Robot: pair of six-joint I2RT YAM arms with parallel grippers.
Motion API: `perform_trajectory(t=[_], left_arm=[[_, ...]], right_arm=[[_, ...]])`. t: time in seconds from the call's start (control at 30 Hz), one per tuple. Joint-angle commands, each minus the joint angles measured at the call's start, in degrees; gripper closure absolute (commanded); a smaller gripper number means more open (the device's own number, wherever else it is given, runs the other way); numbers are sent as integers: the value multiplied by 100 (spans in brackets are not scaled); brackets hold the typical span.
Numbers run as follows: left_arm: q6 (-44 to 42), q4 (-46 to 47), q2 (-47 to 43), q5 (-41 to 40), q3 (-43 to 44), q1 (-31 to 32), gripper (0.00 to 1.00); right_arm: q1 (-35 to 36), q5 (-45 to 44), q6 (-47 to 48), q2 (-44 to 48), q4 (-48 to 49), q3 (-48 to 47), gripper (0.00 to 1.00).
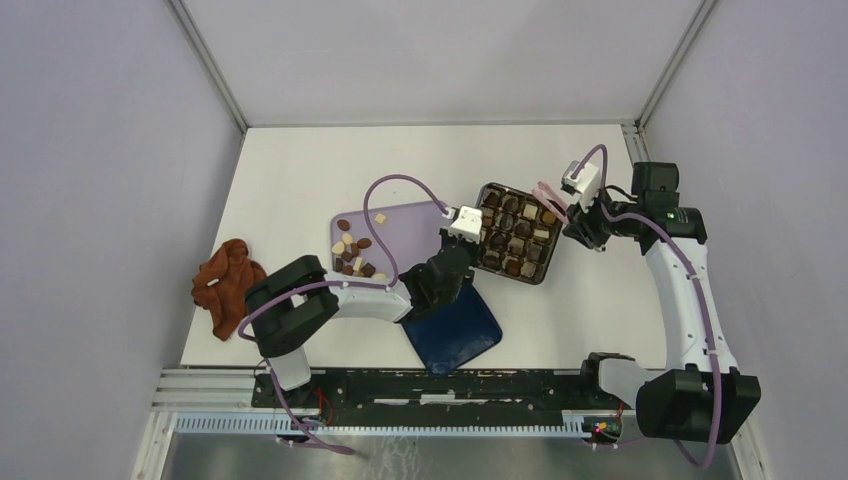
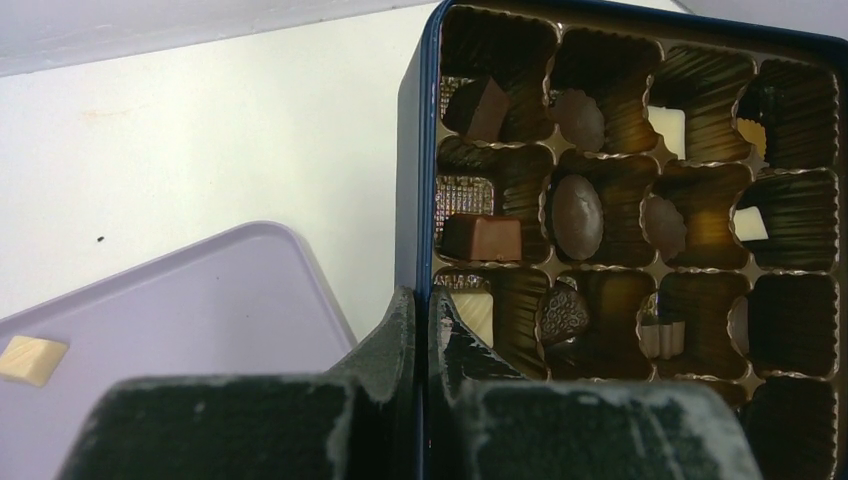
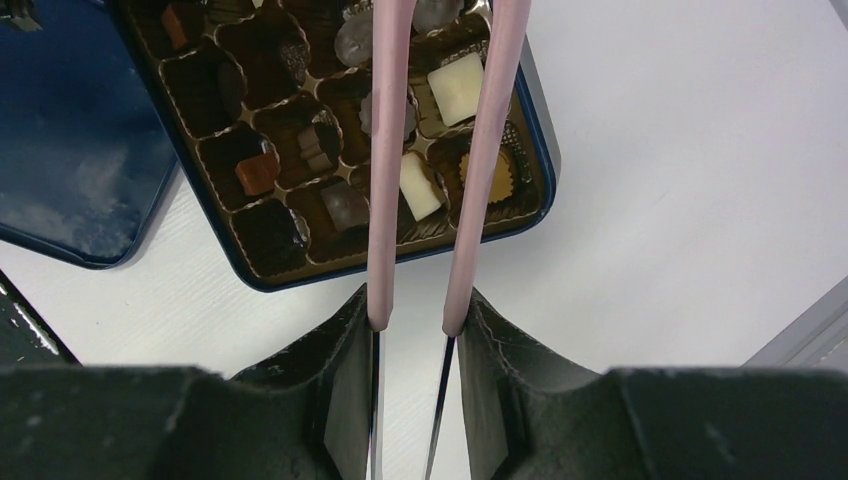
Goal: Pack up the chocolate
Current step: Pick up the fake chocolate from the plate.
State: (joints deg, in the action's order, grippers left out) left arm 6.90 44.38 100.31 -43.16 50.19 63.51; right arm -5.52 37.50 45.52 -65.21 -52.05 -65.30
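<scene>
The open chocolate box (image 1: 553, 250) stands at centre right, with chocolate (image 1: 517, 232) in many of its brown cups. My left gripper (image 1: 472, 258) is shut on the box's blue side wall (image 2: 408, 180); dark, brown and cream pieces (image 2: 577, 212) lie in the cups beyond it. More loose chocolate (image 1: 352, 252) lies on the lilac tray (image 1: 405, 222). My right gripper (image 3: 412, 320) is shut on the pink tongs (image 3: 388, 150), whose two arms stand apart and reach over the box's near corner (image 3: 545, 170). The tong tips are over the box's edge.
The dark blue lid (image 1: 452, 330) lies flat in front of the box, under my left arm. A reddish-brown cloth (image 1: 228, 285) is bunched at the table's left edge. One cream piece (image 2: 30, 358) sits alone on the lilac tray (image 2: 200, 300).
</scene>
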Motion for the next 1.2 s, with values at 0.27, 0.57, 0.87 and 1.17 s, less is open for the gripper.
perform_trajectory(t=[0.27, 0.57, 0.87, 1.17], left_arm=[[2873, -2767, 387, 1708, 1886, -889, 98], [2933, -3859, 1321, 2347, 2890, -1055, 98], [2983, -4229, 1672, 2571, 3198, -1146, 85], [2714, -4130, 154, 2284, 2631, -1145, 42]], right_arm=[[-33, 318, 221, -36, -136, -190, 63], [-28, 460, 258, -239, -215, -128, 63], [15, 452, 328, -440, -232, 40, 63], [413, 119, 176, -405, -139, 36, 63]])
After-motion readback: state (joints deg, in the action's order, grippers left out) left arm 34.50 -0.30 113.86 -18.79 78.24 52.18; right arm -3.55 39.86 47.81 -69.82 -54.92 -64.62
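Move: The chocolate box is held up by the left fingers at its left rim, tipped open side towards the base; its middle lies about 8 cm to their right and 3 cm lower. Its table spot is roughly 3 cm ahead, 11 cm right and 12 cm below. The lilac plate's middle is some 15 cm left and 4 cm ahead, the blue tray about 15 cm back and 3 cm left. From the right hand, the box is around 10 cm left, 3 cm ahead and 7 cm below. The chocolate box, still pinched at its left rim, is lowered about 10 cm to the table by the left hand, which first swings some 5 cm forward and slightly right, tipping its fingers down about 35 degrees, then sinks almost straight. The fingers then open, let go of the rim and rise a few centimetres. The right hand keeps its pink tongs and sinks slightly towards the box. ##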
